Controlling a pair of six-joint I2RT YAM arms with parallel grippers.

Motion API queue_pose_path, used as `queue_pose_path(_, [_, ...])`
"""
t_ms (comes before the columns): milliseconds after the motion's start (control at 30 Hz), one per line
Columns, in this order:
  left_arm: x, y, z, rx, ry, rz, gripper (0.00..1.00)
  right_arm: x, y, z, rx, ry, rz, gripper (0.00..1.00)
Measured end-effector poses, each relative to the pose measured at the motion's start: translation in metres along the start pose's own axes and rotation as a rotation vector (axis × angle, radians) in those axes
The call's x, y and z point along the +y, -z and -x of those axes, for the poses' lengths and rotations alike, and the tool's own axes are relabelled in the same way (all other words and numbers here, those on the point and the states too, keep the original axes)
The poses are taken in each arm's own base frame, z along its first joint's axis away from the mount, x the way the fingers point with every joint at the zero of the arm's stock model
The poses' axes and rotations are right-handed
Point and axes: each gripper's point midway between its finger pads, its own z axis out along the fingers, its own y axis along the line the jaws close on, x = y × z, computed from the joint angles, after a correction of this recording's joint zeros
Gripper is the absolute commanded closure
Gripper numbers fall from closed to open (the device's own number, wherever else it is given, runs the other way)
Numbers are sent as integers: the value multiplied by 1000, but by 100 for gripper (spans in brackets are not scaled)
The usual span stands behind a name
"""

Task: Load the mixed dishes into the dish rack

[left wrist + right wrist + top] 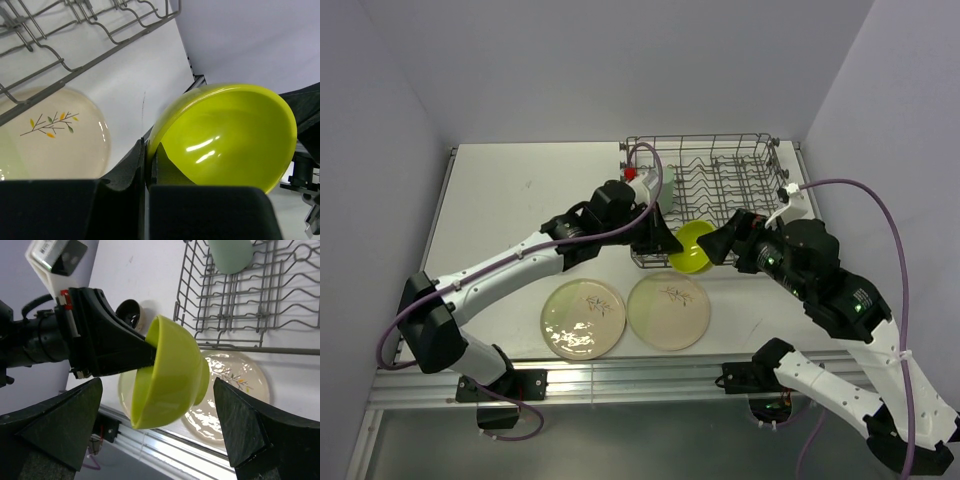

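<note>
A small lime-green bowl [691, 247] [225, 135] [170, 375] hangs tilted on its side in the air by the front edge of the dish rack [700, 138]. My left gripper [665, 243] [148, 150] is shut on its rim, one finger inside and one outside. My right gripper [720, 245] [157, 390] is open, its fingers wide on either side of the bowl and apart from it. Two cream plates with leaf sprigs [583, 317] [668, 311] lie flat in front of the rack. A mint-green cup [230, 252] rests in the rack. A small dark cup [131, 314] stands on the table behind my left gripper.
The grey wire rack [240, 315] fills the back right of the white table [520, 190], with rows of upright tines. Grey walls close in on three sides. A metal rail [620, 375] runs along the near table edge below the plates.
</note>
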Motion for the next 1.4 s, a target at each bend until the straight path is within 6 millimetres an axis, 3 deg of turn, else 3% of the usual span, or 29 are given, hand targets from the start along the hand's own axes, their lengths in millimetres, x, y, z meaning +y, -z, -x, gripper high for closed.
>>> queue_pose_path(333, [-11, 15, 11, -57, -32, -17, 100, -9, -11, -37, 82, -82, 23, 0])
queue_pose_path(667, [-23, 15, 14, -65, -31, -66, 100, 5, -2, -23, -5, -97, 128, 2])
queue_pose_path(933, [-31, 9, 14, -55, -21, -113, 100, 14, -3, -18, -21, -99, 168, 16])
queue_pose_path(1133, [-29, -1, 15, -51, -6, -125, 100, 6, -7, -17, -40, -107, 134, 33])
queue_pose_path(1233, [-30, -5, 16, -49, -1, -138, 100, 3, -8, -14, -54, -109, 119, 57])
queue_pose_path(1267, [-30, -7, 17, -48, 0, -144, 100, 2, -8, -14, -59, -109, 114, 78])
queue_pose_path(1333, [-30, -12, 17, -44, 6, -156, 100, -1, -9, -11, -74, -110, 96, 100])
queue_pose_path(1400, [-29, -17, 17, -40, 12, -167, 100, -5, -10, -9, -84, -108, 78, 100])
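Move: The lime bowl, pinched by its rim in the left fingers, has its middle about 4 cm to the right, 2 cm back and 1 cm below the left hand; the open right gripper lies some 10 cm right, 2 cm back and 4 cm up from that hand. From the right hand the bowl is level, 6 cm left, 5 cm down. The dish rack's middle is roughly 24 cm ahead, 5 right and 27 below it, the right plate 2 back, 8 left and 31 down. The lime bowl is passed into the right gripper: the left hand, keeping its rim pinch, lifts it about 3.5 cm, then swings it some 3.5 cm right, sinking 1. The open right hand dips 3.5 cm while easing left and back, rises most of that again, rolling its left side up about 10 degrees, and closes part way until its pads take the bowl from both sides, then shifts slightly forward and right. ##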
